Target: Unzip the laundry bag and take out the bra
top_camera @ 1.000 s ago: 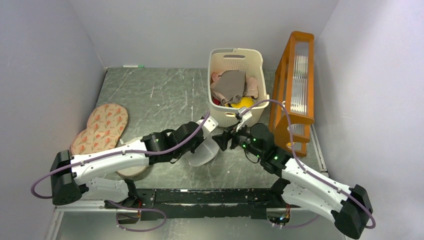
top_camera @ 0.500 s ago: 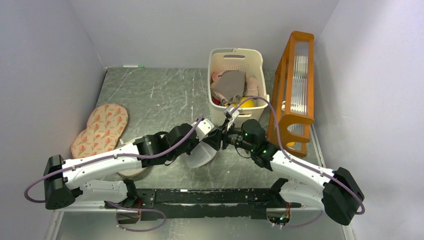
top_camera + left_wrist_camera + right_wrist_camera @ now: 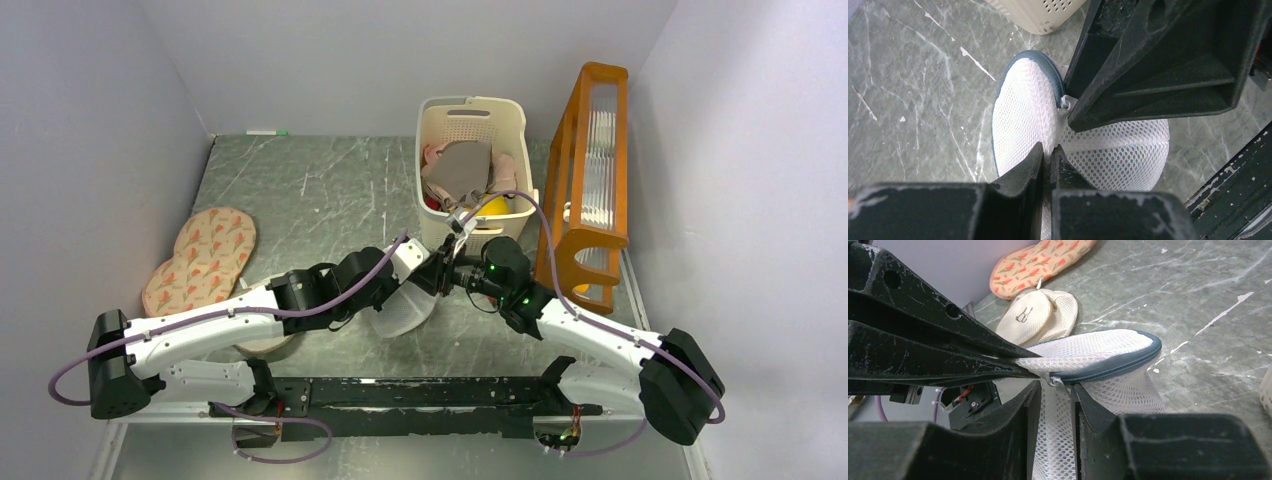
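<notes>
The laundry bag [image 3: 404, 311], a white mesh pouch with a dark zip rim [image 3: 1118, 365], hangs lifted between the two arms in front of the basket. My left gripper [image 3: 1050, 150] is shut on a fold of its mesh just below the rim. My right gripper [image 3: 1055, 385] faces it from the other side, at the zip's end. Its fingers stand a narrow gap apart, with the small white zip pull [image 3: 1057, 382] at their tips and mesh behind. The zip looks closed. The bra does not show.
A cream slatted basket [image 3: 437, 110] of clothes stands right behind the grippers. An orange rack [image 3: 590, 170] leans at the right wall. Pink patterned pads [image 3: 205, 255] and cream round pads [image 3: 1040, 315] lie at the left.
My right gripper has moved left up to the bag and its jaws have narrowed around the zip pull. The left arm barely moved, still holding the mesh.
</notes>
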Available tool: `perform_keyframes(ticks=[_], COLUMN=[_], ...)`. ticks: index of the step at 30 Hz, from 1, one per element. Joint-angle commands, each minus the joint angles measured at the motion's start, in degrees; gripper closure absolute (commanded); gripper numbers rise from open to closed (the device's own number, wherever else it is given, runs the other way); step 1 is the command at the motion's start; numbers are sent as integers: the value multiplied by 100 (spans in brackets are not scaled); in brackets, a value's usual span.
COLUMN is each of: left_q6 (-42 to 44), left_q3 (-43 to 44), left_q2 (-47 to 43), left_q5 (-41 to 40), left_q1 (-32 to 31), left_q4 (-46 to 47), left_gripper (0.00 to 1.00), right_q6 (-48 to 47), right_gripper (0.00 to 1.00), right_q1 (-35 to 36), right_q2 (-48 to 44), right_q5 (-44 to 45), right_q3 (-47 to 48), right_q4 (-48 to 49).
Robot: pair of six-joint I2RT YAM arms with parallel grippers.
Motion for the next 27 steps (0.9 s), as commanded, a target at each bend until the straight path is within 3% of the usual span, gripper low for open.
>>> perform_keyframes(ticks=[1, 17, 24, 27], left_q6=[-4, -22, -31, -26], left_q3=[87, 76, 71, 58], left_q2=[-60, -30, -30, -22], left_q5=[115, -25, -99, -121], left_q1=[-3, -3, -3, -3], left_q4=[78, 68, 64, 65], left_gripper=[93, 93, 93, 93], right_q6=[71, 326, 219, 119], right_gripper=[72, 86, 100, 100], right_q1=[-33, -34, -32, -37], right_q2=[24, 275, 97, -67], right_q5=[-1, 100, 559, 946], right_q3=[113, 91, 37, 15], right_q4=[325, 517, 216, -38])
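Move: The laundry bag's zipper pull sits about 1 cm ahead and 1 cm to the left of my open right hand, level with it. From my left hand, already pinching the bag's mesh beside the zipper, it lies about 3 cm ahead, 2 cm right and 1 cm down. From my right hand, the laundry basket is some 24 cm ahead and 10 cm right, and the embroidered pouch roughly 30 cm left, 3 cm back, down on the table. I shut my right fingers from about a third open until they meet around the small zipper pull, easing the hand about 1 cm forward along the zipper with only a few degrees of wrist turn. My left hand stays where it is and keeps its pinch on the mesh beside the zipper's end, holding the bag up. ##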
